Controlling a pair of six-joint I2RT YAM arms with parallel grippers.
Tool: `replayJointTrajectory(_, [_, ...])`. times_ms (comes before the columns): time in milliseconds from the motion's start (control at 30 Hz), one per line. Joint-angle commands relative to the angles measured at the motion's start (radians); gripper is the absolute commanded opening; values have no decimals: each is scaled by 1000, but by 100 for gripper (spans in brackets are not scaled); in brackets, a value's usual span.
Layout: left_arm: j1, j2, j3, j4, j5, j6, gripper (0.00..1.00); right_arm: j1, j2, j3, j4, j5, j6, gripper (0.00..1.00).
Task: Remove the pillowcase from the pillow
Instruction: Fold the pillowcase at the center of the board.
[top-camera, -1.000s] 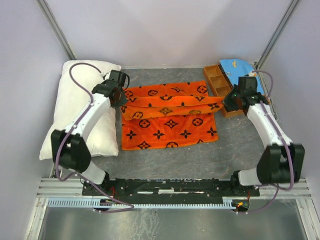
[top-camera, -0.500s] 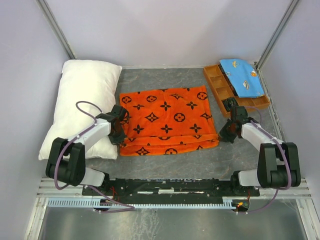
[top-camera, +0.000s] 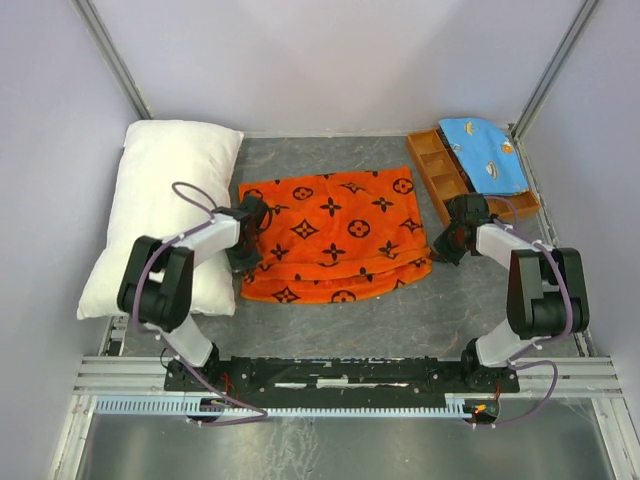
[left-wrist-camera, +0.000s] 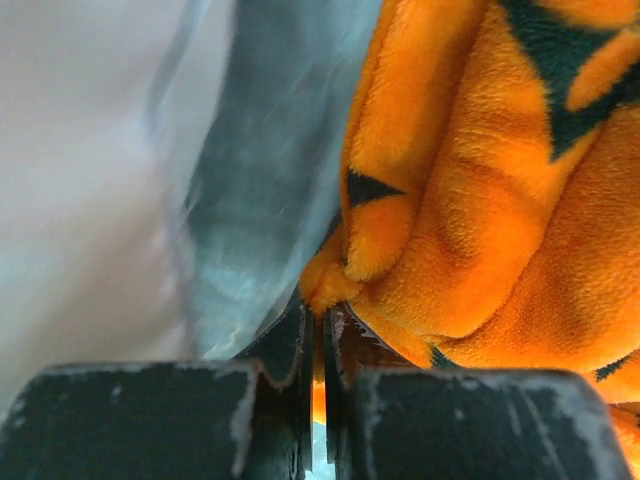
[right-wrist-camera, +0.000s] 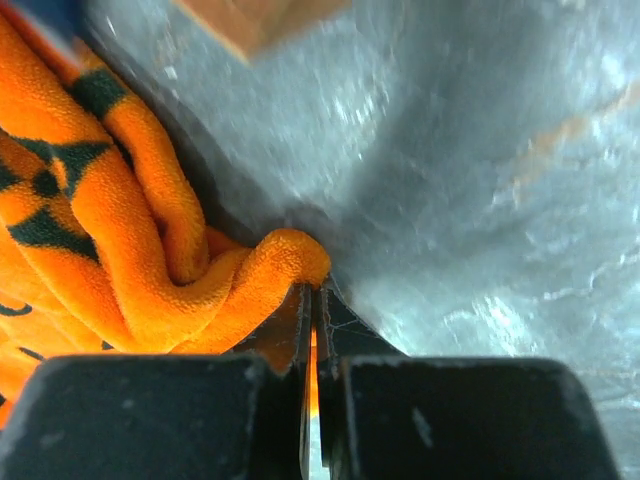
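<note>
The orange pillowcase (top-camera: 335, 235) with black motifs lies folded and flat on the grey table, off the pillow. The white pillow (top-camera: 165, 210) lies bare along the left side. My left gripper (top-camera: 247, 262) is shut on the pillowcase's left edge (left-wrist-camera: 335, 275), beside the pillow. My right gripper (top-camera: 444, 252) is shut on the pillowcase's right edge (right-wrist-camera: 290, 260). Both hold the cloth low at the table, with the fabric pinched between the closed fingertips.
A wooden compartment tray (top-camera: 450, 180) stands at the back right with a light-blue patterned cloth (top-camera: 485, 155) on it, close behind my right gripper. Grey table surface (top-camera: 330, 320) lies in front of the pillowcase. Frame posts and walls bound the cell.
Both grippers have moved down and toward me with the pillowcase edges. The pillow has not moved.
</note>
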Motion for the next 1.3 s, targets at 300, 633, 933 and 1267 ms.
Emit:
replayJointTrajectory(300, [60, 381, 373, 166, -106, 67, 3, -9, 177, 319, -23, 231, 52, 1])
replayJointTrajectory(633, [67, 41, 243, 109, -151, 161, 3, -8, -20, 330, -100, 139, -72, 1])
replayJointTrajectory(933, [82, 84, 112, 133, -82, 152, 3, -8, -35, 146, -74, 167, -122, 1])
replayJointTrajectory(1267, [80, -57, 221, 127, -14, 281, 99, 9, -111, 203, -30, 117, -178, 75])
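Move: My left hand already pinches the left end of the pillowcase's near fold, my right hand the right end, both almost at board height. The pillowcase's middle lies some 16 cm right and 7 cm ahead of my left hand, about 18 cm left and 5 cm ahead of my right. The pillow's middle is roughly 17 cm left of my left hand and 11 cm farther out; the wooden tray's is about 8 cm right of my right hand, 17 cm ahead. Keeping hold of both ends, I sweep the near fold forward low over the board, left hand about 13 cm, right hand about 8 cm, fingertips swinging forward. I raise both ends, the right one higher, then draw back towards myself while lowering them; only then do both hands open and let go of the fabric. ##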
